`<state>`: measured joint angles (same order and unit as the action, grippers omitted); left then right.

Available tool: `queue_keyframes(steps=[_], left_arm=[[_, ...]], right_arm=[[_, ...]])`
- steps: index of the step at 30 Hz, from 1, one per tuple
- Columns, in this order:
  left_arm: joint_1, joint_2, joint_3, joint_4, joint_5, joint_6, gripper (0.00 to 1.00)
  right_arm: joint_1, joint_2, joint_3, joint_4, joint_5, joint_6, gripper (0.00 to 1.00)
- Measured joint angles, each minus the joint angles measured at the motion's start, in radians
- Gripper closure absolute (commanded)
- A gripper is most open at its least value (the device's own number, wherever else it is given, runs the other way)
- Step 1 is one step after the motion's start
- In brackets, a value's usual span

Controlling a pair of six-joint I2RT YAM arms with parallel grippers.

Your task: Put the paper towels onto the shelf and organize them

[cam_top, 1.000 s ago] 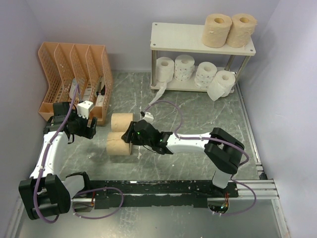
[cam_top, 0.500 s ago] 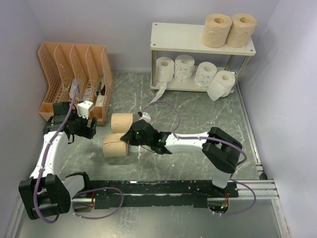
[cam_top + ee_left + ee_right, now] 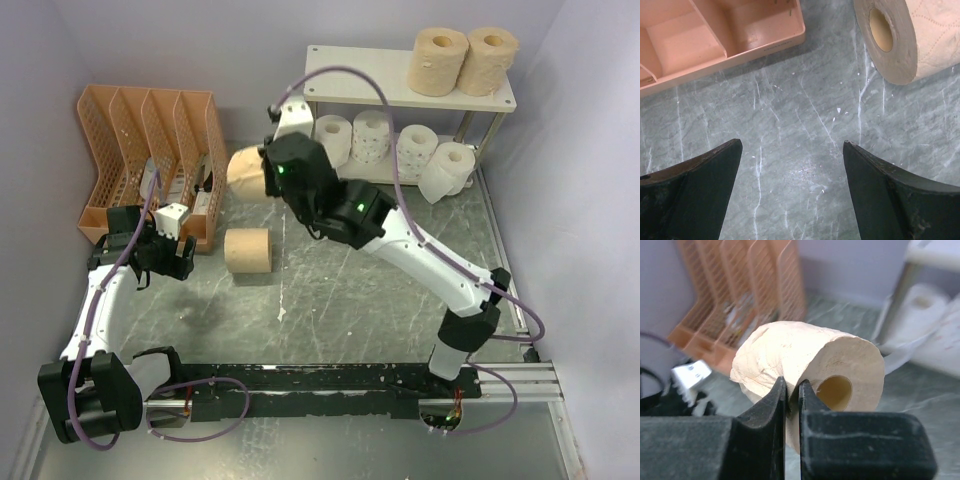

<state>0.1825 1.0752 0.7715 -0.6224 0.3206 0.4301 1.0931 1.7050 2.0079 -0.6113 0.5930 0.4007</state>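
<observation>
My right gripper [image 3: 262, 172] is shut on the wall of a tan paper towel roll [image 3: 243, 176] and holds it high in the air, left of the shelf [image 3: 362, 78]; in the right wrist view the roll [image 3: 790, 357] fills the centre, pinched between my fingers [image 3: 779, 400]. A second tan roll [image 3: 248, 251] lies on the table; it shows in the left wrist view [image 3: 917, 35]. Two tan rolls [image 3: 462, 58] stand on the shelf's top board, several white rolls [image 3: 392, 146] on the lower one. My left gripper [image 3: 168, 262] is open and empty, left of the lying roll.
An orange slotted file organizer [image 3: 150, 150] stands at the back left, its base in the left wrist view [image 3: 715, 45]. A loose white paper tail [image 3: 318, 190] hangs from the shelf's lower tier. Purple walls enclose the table on three sides.
My right arm has lifted one tan roll off the table and swung it up and back toward the shelf's left end. The other tan roll stays lying. The left arm has not moved.
</observation>
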Motion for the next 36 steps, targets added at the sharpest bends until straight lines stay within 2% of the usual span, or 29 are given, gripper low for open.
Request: queue_keyframes(steps=[4, 6, 9, 13, 16, 19, 21, 22, 24, 29, 36], left_arm=[[0.000, -0.006, 0.000, 0.000, 0.000, 0.000, 0.06], [0.000, -0.012, 0.000, 0.000, 0.000, 0.000, 0.06], [0.002, -0.014, 0.000, 0.000, -0.002, 0.000, 0.06], [0.006, -0.012, 0.000, 0.001, -0.008, 0.000, 0.06], [0.008, -0.011, 0.000, 0.001, -0.013, 0.000, 0.06], [0.008, -0.011, 0.000, 0.001, -0.014, 0.000, 0.06], [0.009, -0.011, 0.000, 0.002, -0.014, 0.000, 0.06], [0.009, -0.011, 0.000, 0.001, -0.015, 0.000, 0.06], [0.010, -0.011, 0.000, 0.002, -0.014, 0.000, 0.06], [0.010, -0.011, 0.000, 0.002, -0.016, 0.000, 0.06], [0.011, -0.011, 0.000, 0.002, -0.024, 0.000, 0.06]], right_arm=[[-0.006, 0.122, 0.307, -0.154, 0.151, -0.200, 1.00], [-0.008, 0.168, 0.352, -0.168, 0.236, -0.320, 1.00], [-0.019, 0.182, 0.272, -0.115, 0.311, -0.523, 1.00], [-0.050, 0.137, 0.039, 0.126, 0.331, -0.844, 1.00], [-0.075, 0.129, 0.021, 0.242, 0.303, -1.004, 1.00], [-0.111, 0.172, 0.222, 0.266, 0.283, -1.121, 1.00], [-0.146, 0.208, 0.379, 0.322, 0.278, -1.184, 1.00], [-0.168, 0.206, 0.407, 0.373, 0.276, -1.221, 1.00], [-0.228, 0.195, 0.442, 0.427, 0.283, -1.268, 1.00], [-0.393, 0.208, 0.459, 0.460, 0.290, -1.265, 1.00], [-0.532, 0.293, 0.453, 0.380, 0.227, -1.133, 1.00]])
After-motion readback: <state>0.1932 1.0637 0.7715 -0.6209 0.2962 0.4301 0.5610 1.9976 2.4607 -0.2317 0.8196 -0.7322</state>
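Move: The right hand holds a brown paper towel roll high up; the free top-shelf spot for it lies about 25 cm ahead, 25 cm right and some 5 cm lower. Two standing brown rolls occupy the shelf just beyond that spot, level with it, the near roll roughly 9 cm to its right and the far roll 19 cm. From the idle left hand the spot is about 28 cm ahead, 44 cm right and 25 cm up. The right hand swings its pinched roll about 25 cm right, 20 forward and up towards the top-shelf spot. ##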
